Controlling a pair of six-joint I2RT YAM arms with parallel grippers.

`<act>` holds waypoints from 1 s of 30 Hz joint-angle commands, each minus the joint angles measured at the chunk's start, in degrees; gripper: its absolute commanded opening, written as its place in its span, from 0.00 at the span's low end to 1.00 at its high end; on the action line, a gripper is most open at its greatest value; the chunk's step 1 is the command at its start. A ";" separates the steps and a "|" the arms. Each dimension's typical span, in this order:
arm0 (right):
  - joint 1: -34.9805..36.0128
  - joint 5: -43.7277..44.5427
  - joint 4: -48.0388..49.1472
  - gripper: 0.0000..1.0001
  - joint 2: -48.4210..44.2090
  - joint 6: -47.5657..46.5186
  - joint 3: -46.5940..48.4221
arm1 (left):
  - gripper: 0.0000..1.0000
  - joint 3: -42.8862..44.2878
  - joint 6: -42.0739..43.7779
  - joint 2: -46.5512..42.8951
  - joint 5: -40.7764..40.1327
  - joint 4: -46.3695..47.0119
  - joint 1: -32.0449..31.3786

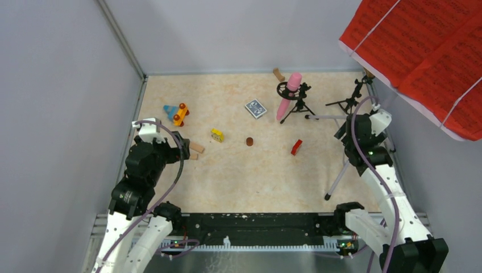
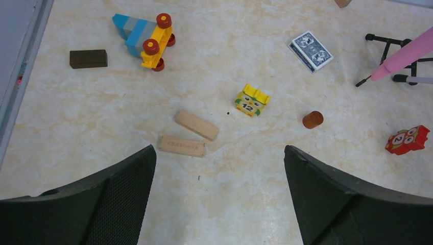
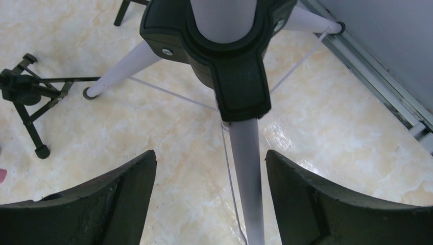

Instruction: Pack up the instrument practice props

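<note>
Red sheet-music pages (image 1: 420,51) loom at the top right, on a silver tripod stand whose black hub (image 3: 224,51) fills the top of the right wrist view. My right gripper (image 3: 210,155) (image 1: 348,132) is open and straddles one silver leg (image 3: 247,173), which runs nearer its right finger without being clamped. A pink microphone (image 1: 291,94) (image 2: 403,56) leans on a small black tripod (image 1: 298,108). A second small black tripod (image 1: 349,102) (image 3: 25,92) stands beside the stand. My left gripper (image 2: 218,153) (image 1: 173,147) hangs open over bare floor at the left.
Two wooden blocks (image 2: 196,125) lie just ahead of the left fingers. Scattered beyond are a yellow block (image 2: 251,100), a brown cylinder (image 2: 312,119), a red owl block (image 2: 407,140), a toy car (image 2: 148,35) and a blue card deck (image 2: 311,51). Walls close in on both sides.
</note>
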 commanded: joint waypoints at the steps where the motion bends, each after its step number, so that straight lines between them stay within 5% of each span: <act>1: -0.57 1.50 9.70 0.77 0.10 -1.95 -3.53 | 0.99 -0.05 -0.36 0.40 0.29 1.88 0.43; 19: -0.62 10.14 29.65 0.61 1.46 -17.99 -9.20 | 0.99 -0.14 -0.36 -0.15 0.38 1.97 0.53; 30: -2.54 11.00 30.11 0.58 4.91 -17.79 -9.52 | 0.99 -0.18 -0.36 -0.26 0.53 2.03 0.52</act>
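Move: The music stand's black hub is just ahead of my open right hand: about 6 cm forward, 5 cm to the right and hardly higher. Beyond the hub the small black tripod stands some 20 cm straight ahead of this hand, its middle about 8 cm lower; the pink instrument on its stand is about 15 cm ahead and 28 cm to the left. From my left hand the hub lies some 90 cm to the right, about 10 cm ahead and 6 cm lower. I ease my right hand about 5 cm forward and to the right in equal parts, up to the music stand's hub, dipping a centimetre or two at first and coming back up. Meanwhile I roll the wrist some 15 degrees, left side down, and draw the fingers partly together so that they straddle the hub's near side, still well apart; a firm hold isn't shown. ##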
